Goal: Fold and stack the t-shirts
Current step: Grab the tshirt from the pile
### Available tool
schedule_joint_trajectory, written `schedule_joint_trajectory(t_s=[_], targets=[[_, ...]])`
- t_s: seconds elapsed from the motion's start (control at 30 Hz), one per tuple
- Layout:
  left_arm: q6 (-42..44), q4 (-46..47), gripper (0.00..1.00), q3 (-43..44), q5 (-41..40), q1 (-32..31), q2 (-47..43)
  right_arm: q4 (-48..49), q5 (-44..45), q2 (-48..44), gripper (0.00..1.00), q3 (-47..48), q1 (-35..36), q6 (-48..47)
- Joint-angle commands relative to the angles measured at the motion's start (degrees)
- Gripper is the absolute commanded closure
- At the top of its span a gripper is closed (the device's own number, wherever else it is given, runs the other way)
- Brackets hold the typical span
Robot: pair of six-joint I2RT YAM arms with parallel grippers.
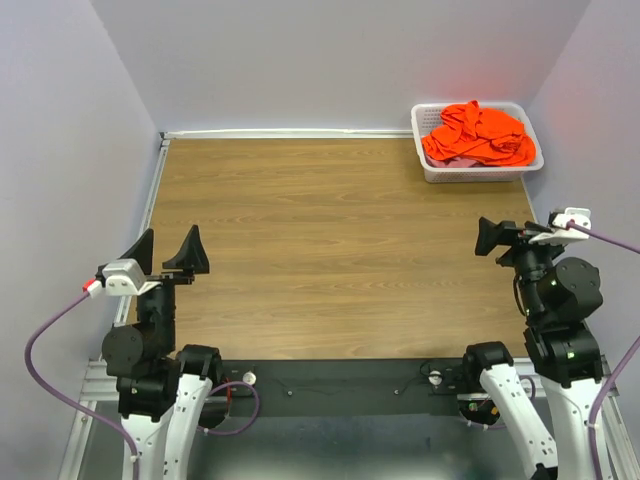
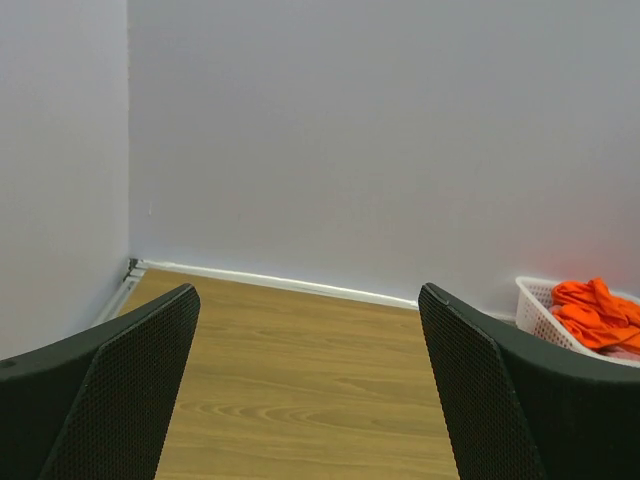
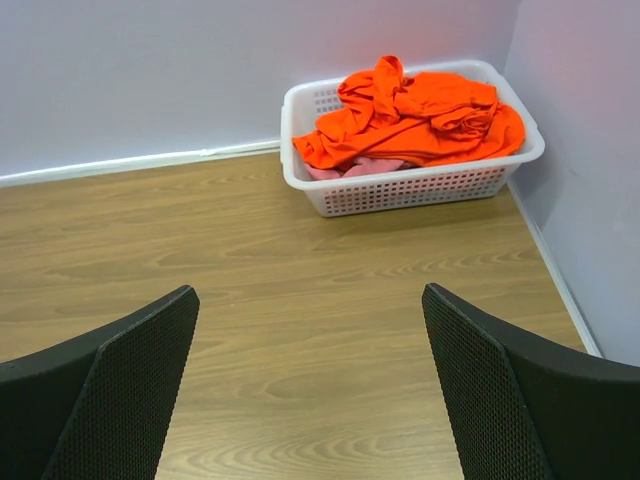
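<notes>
A bright orange t-shirt (image 1: 478, 133) lies crumpled on top inside the white lattice basket (image 1: 478, 173) at the table's far right corner. Under it a dusty pink t-shirt (image 3: 365, 167) shows at the basket's front. The right wrist view looks across bare wood at the orange t-shirt (image 3: 420, 110) in the basket (image 3: 410, 192). My left gripper (image 1: 165, 252) hovers open over the near left of the table, holding nothing. My right gripper (image 1: 489, 237) is open and empty at the near right, well short of the basket. Only wood shows between the jaws of the left gripper (image 2: 309, 292) and of the right gripper (image 3: 310, 292).
Pale walls close in the wooden table (image 1: 330, 250) on the left, back and right, with a white strip (image 1: 290, 133) along the far edge. Purple cables (image 1: 45, 345) loop beside both arm bases at the near edge.
</notes>
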Motion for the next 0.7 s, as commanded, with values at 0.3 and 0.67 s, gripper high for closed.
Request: schedule_joint_trajectory(t_s=[0.3, 0.67], targets=[[-4.02, 4.35, 0.01, -6.98, 2.25, -0.24, 0.91, 8.78, -1.01, 22.53, 0.00, 1.27, 0.31, 2.66], [-3.32, 4.35, 0.01, -6.72, 4.19, -0.24, 3.73, 14.68, 6.89, 68.61, 0.00, 26.75, -3.53, -1.47]])
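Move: Out ahead of the right hand, roughly 40 cm forward, 12 cm to its right and 26 cm below, lies the orange t-shirt pile. The white basket around it shares that centre, a little lower; a pink cloth peeks out at its near left, about 8 cm nearer than the pile's middle and 5 cm left of it. From the left hand the pile is some 44 cm ahead, 65 cm right and 30 cm below. Reaching out with gathering speed, the right hand goes about 21 cm forward while sinking some 11 cm towards the basket's near side, tipping its fingers down by nearly 30 degrees and keeping them wide open, touching nothing yet. The left hand, empty and open, eases down and forward a few centimetres. ##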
